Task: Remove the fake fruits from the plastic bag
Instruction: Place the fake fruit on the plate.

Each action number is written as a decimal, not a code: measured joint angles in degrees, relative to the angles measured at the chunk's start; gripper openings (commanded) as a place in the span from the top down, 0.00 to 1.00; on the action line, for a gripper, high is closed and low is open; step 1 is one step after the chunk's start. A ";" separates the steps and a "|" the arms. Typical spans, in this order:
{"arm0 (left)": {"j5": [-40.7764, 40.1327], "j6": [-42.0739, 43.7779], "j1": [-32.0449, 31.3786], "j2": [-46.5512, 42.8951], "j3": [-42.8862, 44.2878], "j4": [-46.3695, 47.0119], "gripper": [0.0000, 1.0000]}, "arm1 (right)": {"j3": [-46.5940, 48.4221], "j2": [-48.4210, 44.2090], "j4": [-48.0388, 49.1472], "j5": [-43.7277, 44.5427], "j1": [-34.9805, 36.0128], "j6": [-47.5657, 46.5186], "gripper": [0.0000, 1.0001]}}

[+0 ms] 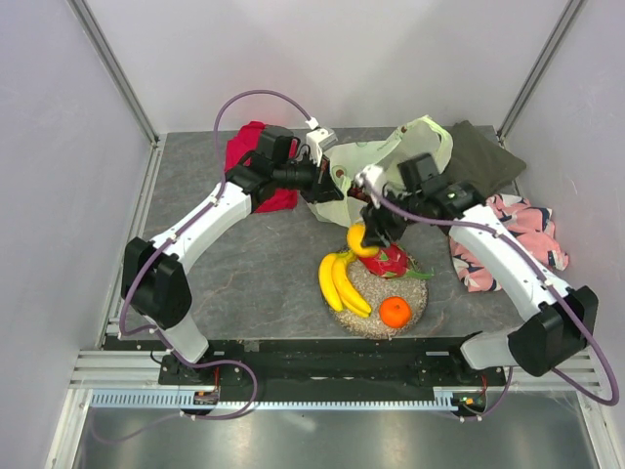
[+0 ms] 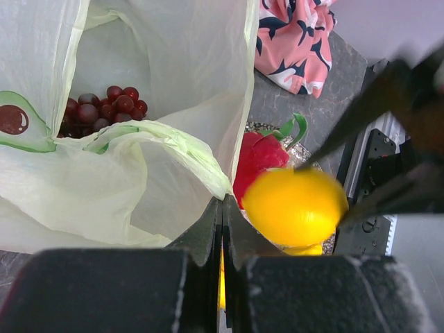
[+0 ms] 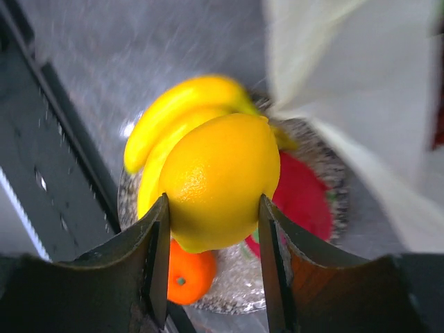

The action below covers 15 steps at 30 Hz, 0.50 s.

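My right gripper [image 1: 369,234] [image 3: 214,200] is shut on a yellow lemon [image 1: 361,241] [image 3: 218,180] [image 2: 295,207], held high above the round speckled dish [image 1: 371,322] [image 3: 236,295]. On the dish lie a banana bunch [image 1: 337,283] [image 3: 180,104], a red dragon fruit [image 1: 391,260] [image 2: 258,156] and an orange [image 1: 395,312] [image 3: 187,274]. The pale yellow-green plastic bag [image 1: 391,156] [image 2: 104,180] lies behind the dish with its mouth open. Dark grapes [image 2: 104,107] show inside it. My left gripper [image 1: 327,179] [image 2: 223,201] is shut, with the bag's rim pinched at its tips.
A red cloth [image 1: 249,147] lies at the back left under the left arm. An olive cloth [image 1: 483,156] is at the back right. A pink patterned cloth [image 1: 522,234] [image 2: 291,41] lies on the right, beside the right arm.
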 measured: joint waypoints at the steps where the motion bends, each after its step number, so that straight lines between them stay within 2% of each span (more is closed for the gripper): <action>1: -0.11 0.00 0.00 0.00 0.00 -0.02 0.98 | -1.55 0.00 -0.96 0.02 1.14 -1.16 0.67; 6: -0.66 0.02 0.00 -0.24 0.00 -0.02 0.98 | -7.65 0.09 -4.94 1.18 5.81 -8.09 0.64; 9: -1.51 0.07 0.00 -0.81 0.00 -0.09 0.98 | -7.67 1.38 -5.46 1.25 6.32 -10.73 0.47; 10: -1.62 0.15 0.00 -1.09 0.00 -0.07 0.98 | -7.67 2.16 -5.53 1.33 6.43 -11.45 0.37; 12: -1.97 0.57 0.00 -1.66 0.00 -0.09 0.98 | -7.45 4.39 -5.86 1.90 6.69 -12.52 0.30; 13: -2.12 0.70 0.00 -1.90 -0.02 -0.09 0.98 | -7.23 5.53 -5.97 2.32 6.69 -12.55 0.20; 15: -2.62 1.01 0.00 -2.36 -0.09 -0.09 0.98 | -6.27 7.89 -6.67 3.43 6.78 -12.96 0.18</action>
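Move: The yellow fruit already in my right hand goes to the free spot on the plate, about 6 cm back, 2 cm to the left and 14 cm below that hand. The bananas lie some 7 cm left of that spot, the orange 5 cm behind and 7 cm right of it, and the dragon fruit 7 cm ahead and 4 cm right. From my left hand, the spot is about 13 cm back, 8 cm right and 17 cm down. I sink my right hand about 9 cm towards the gap between bananas, dragon fruit and orange, drawing back some 5 cm early on and then going almost straight down, tipping the fingers steeper and turning them about 15 degrees counter-clockwise. Near the end I open them and let go of the yellow fruit. My left hand keeps its pinch on the bag and lifts it slightly. ##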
